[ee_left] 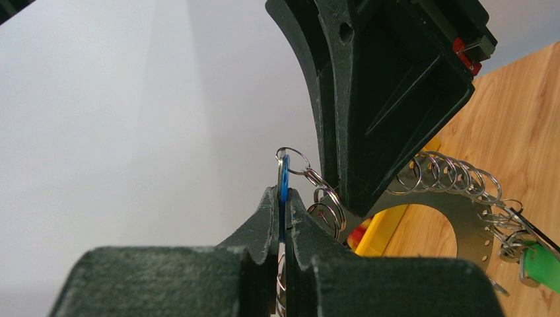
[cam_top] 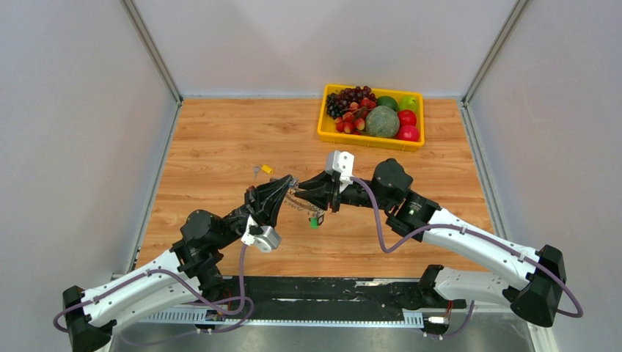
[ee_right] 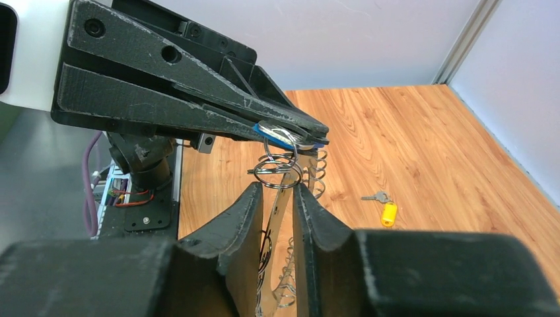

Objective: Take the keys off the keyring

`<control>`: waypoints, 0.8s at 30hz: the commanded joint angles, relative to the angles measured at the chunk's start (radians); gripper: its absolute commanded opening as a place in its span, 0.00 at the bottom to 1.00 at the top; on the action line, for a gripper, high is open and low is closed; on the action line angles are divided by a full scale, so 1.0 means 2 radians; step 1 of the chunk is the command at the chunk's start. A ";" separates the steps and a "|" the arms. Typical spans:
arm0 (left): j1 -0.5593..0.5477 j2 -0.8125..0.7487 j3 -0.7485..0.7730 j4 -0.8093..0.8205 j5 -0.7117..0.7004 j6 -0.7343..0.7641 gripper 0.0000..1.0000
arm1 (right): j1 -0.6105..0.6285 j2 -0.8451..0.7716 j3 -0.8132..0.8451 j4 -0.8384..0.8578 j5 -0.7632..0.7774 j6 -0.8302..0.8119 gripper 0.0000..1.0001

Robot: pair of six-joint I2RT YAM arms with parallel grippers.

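Note:
The keyring point(ee_left: 462, 214) is a flat grey ring fringed with silvery loops, held up above the table between my two grippers. My left gripper point(ee_left: 282, 191) is shut on a blue-headed key point(ee_left: 284, 173) that hangs from one loop. In the right wrist view my right gripper point(ee_right: 277, 188) is part open around the keyring's plate point(ee_right: 281, 201), which stands edge-on between the narrow jaws. The blue key point(ee_right: 290, 137) shows just beyond, pinched in the left fingers. A green-tagged key point(cam_top: 315, 221) dangles from the ring's near side. From above, the left gripper point(cam_top: 287, 183) and right gripper point(cam_top: 304, 192) meet tip to tip.
A yellow-tagged key point(cam_top: 265, 169) lies loose on the wooden table, just beyond the left gripper. A yellow crate point(cam_top: 367, 139) of fruit stands at the back right. Grey walls close in the table on both sides.

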 commanded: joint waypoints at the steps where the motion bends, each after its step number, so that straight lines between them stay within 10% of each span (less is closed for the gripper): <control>1: -0.001 0.006 0.012 0.029 -0.004 -0.005 0.00 | 0.005 -0.002 0.019 0.013 -0.036 -0.005 0.25; 16: -0.001 0.024 0.018 0.011 -0.014 0.002 0.00 | 0.005 -0.032 -0.003 0.047 -0.046 -0.001 0.29; 20: -0.001 0.022 0.018 0.012 -0.017 0.002 0.00 | 0.005 -0.043 -0.010 0.047 -0.009 0.001 0.58; 24: -0.001 0.021 0.018 0.017 -0.032 0.003 0.00 | 0.005 -0.059 -0.018 0.044 0.043 0.004 0.62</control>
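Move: The left hand still pinches the blue-capped key at its fingertips; the small rings on it hang about 2 cm to the right of that hand and 1 cm lower. For the right hand, whose partly open fingers point left, those rings lie about 1 cm left and 1 cm up, level fore and aft. The big keyring's middle hangs some 6 cm below the right hand, 2 cm back and 1 cm right; the green tag some 12 cm below, 3 cm back and 4 cm right. The right hand, its fingers astride the hanging keyring beside the small rings, barely creeps back at first, then spreads its fingers from about a fifth to well over half open while rising a little over 1 cm and drawing about 1 cm to the right and slightly back, its wrist almost unturned. Meanwhile the left hand keeps its shut pinch on the blue-capped key and carries it about 1.5 cm down, most of that at the end, and nearly 1 cm forward and to the right. ##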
